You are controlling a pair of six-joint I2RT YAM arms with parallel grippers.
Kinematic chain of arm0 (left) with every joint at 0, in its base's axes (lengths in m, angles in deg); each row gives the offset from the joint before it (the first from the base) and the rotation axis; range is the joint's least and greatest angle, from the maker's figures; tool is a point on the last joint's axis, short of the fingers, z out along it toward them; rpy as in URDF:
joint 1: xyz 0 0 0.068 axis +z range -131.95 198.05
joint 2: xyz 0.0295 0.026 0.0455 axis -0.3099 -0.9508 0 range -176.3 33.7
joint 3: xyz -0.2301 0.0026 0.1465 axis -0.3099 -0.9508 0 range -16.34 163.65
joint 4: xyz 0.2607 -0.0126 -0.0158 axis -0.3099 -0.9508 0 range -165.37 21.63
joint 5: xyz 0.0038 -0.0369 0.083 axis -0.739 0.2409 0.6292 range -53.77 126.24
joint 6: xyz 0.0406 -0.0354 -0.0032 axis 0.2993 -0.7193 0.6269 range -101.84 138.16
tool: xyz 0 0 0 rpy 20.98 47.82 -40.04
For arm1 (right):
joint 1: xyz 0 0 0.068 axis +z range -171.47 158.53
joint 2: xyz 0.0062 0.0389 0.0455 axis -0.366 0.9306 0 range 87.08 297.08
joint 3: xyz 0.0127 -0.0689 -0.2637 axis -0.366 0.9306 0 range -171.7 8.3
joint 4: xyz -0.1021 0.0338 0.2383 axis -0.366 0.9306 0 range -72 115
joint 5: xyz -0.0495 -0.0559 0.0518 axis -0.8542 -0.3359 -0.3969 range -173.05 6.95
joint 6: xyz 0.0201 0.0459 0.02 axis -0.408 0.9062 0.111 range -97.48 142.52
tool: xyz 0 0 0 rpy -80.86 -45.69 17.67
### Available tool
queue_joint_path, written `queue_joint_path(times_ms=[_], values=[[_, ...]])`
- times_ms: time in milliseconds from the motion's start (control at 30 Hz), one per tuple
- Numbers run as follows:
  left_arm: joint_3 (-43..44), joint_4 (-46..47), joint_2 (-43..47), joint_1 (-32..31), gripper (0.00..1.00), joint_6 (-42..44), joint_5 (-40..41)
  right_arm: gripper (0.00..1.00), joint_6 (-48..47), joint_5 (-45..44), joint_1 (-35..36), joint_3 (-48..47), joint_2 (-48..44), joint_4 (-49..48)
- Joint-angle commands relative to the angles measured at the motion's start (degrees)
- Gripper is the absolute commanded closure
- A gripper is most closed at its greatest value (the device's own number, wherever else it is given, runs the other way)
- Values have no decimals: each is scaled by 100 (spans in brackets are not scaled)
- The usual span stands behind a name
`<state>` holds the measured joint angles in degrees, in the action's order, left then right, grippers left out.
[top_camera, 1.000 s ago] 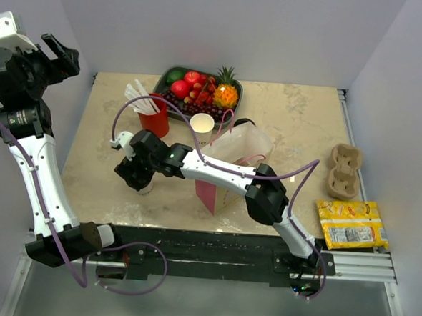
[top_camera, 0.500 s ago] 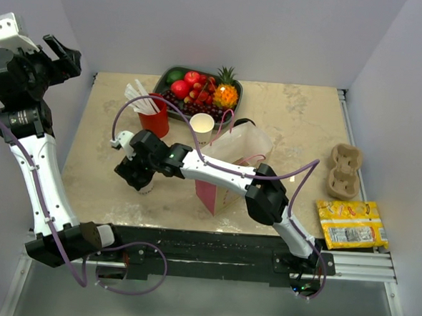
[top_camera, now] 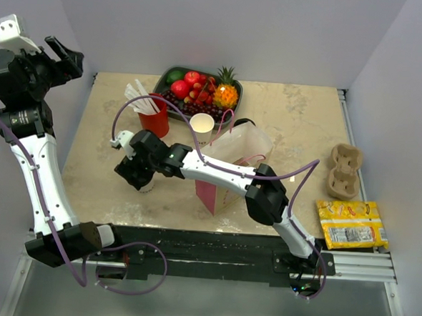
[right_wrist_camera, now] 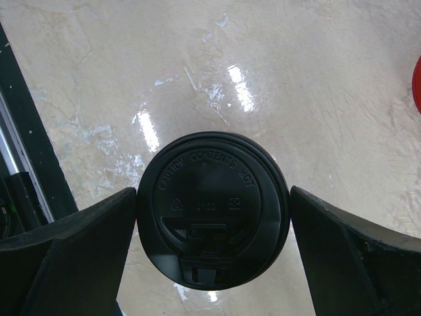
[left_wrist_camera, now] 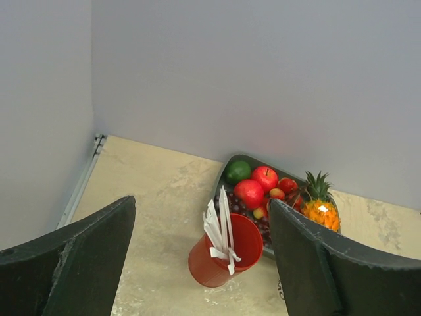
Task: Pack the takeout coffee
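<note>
The takeout coffee (right_wrist_camera: 212,209) stands on the table, its round black lid seen from straight above in the right wrist view. My right gripper (right_wrist_camera: 212,217) is open and straddles it, one finger on each side at lid height. The left finger sits right at the lid's rim and a thin gap shows on the right. From the top view only a sliver of the white cup (top_camera: 146,189) shows under the right gripper (top_camera: 140,175), left of the pink bag (top_camera: 212,194). My left gripper (top_camera: 63,52) hangs high at the far left, open and holding nothing.
A red cup of white straws (top_camera: 154,119), a lidless white paper cup (top_camera: 202,126) and a fruit tray (top_camera: 174,75) stand at the back. A cardboard cup carrier (top_camera: 344,170) and yellow packets (top_camera: 350,224) lie at the right. The table's black front rail (right_wrist_camera: 26,138) runs close to the coffee.
The left wrist has turned slightly at the top left. The right arm and the coffee stay where they were.
</note>
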<state>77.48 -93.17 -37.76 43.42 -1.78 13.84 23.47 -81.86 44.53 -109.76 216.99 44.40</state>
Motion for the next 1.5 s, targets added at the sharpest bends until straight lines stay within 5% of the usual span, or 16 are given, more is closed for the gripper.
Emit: queue_joint_path(times_ms=[0, 533, 1467], values=[[-188, 212, 88, 30, 14, 209, -353, 1, -34, 371, 1, -191, -255, -204], [-2437, -790, 484, 21, 14, 1915, -2023, 1, 441, 1673, -597, -200, -264, -512], [-2764, -1291, 317, 276, 15, 2223, -1777, 1, 151, 963, -307, -33, -238, -143]])
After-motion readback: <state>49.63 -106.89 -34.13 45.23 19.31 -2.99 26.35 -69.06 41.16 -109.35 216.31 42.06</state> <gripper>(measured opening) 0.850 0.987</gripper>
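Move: The lidded coffee cup sits between the right gripper's wide-open fingers, its middle about 4 cm below that hand and level with it otherwise. From the empty left gripper, high over the table's left edge, it lies some 12 cm back, 16 cm to the right and 36 cm below. The red straw holder is about 10 cm ahead, 18 cm right and 37 cm below the left gripper. The paper bag stands roughly 30 cm right of the right hand and 3 cm ahead. Bring the left gripper down fast towards the coffee cup, about 22 cm, easing back and right some 5 cm each, tipping its open fingers nearly 30 degrees downward and turning them about 20 degrees clockwise. Meanwhile raise the right hand about 2 cm with a slight tilt, swing it forward and then back again, the lid still lodged between its wide-open fingers. ##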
